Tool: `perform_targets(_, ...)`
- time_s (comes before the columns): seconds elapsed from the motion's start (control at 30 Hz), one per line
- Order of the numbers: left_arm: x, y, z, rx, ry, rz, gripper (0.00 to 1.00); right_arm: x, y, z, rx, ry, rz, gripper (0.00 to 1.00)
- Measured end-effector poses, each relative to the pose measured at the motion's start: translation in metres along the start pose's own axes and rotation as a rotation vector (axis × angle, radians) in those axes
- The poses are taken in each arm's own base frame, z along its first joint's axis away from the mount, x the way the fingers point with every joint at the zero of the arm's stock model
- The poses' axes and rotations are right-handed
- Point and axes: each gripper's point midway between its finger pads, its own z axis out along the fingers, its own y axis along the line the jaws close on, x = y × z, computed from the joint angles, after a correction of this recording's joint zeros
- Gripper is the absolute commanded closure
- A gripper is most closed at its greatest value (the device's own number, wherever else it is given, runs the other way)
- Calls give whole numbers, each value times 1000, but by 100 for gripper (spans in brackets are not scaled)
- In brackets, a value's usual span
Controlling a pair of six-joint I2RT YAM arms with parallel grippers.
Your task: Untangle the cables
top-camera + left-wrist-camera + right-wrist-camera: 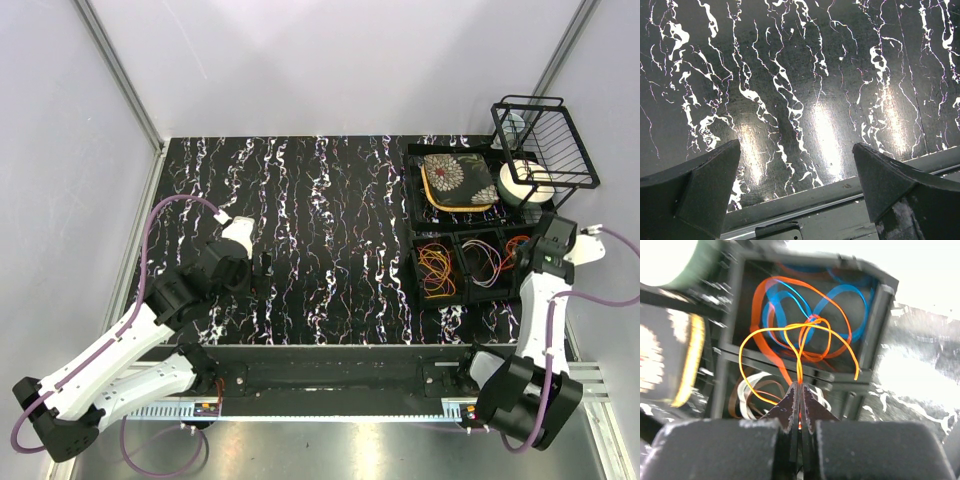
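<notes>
In the right wrist view my right gripper (801,385) is shut on a thin yellow-orange cable (770,330), whose loops rise from between the fingertips. That cable hangs over a black bin compartment holding a broad orange cable (756,300) tangled with a blue cable (850,290). White and brown cables (747,390) lie in the nearer compartment. From above, the right gripper (524,254) sits at the bin's right end, beside orange cables (436,270) and pale purple cables (482,262). My left gripper (796,147) is open over bare table, far from the bin (262,272).
The black divided bin (462,236) stands at the table's right side. Behind it are a flower-patterned pad (458,180), a white bowl (525,182) and a black wire rack (545,140). The table's near edge (815,200) runs under the left fingers.
</notes>
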Motion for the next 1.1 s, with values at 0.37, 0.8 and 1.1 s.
perform_targets(0.37, 0, 0, 0, 0, 0, 0, 1, -52, 24, -24, -37, -129, 33, 100)
perform_targets(0.8, 0, 0, 0, 0, 0, 0, 1, -54, 2, 15, 96, -114, 33, 100)
perform_targets(1.1, 0, 0, 0, 0, 0, 0, 1, -44, -4, 51, 143, -78, 33, 100)
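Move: The red-orange cable already hangs from the right fingertips, with strands reaching over the divider on the left. The right compartment, holding the blue cable, has its middle about 3 cm right of the right hand, level ahead and 9 cm lower. The middle compartment with the white cable lies 8 cm left, the orange-cable compartment about 18 cm left, both level ahead; the green bowl is some 16 cm ahead and 2 cm right. From the left hand, the right compartment is roughly 59 cm right, 4 cm ahead. The red-orange cable, kept pinched in the shut right fingers, is lifted nearly 6 cm, drifting slightly right and forward, then swung right across the right compartment while sinking back to its starting height. In all it goes about 6 cm right, away from the middle compartment, with the wrist turning a little clockwise. ##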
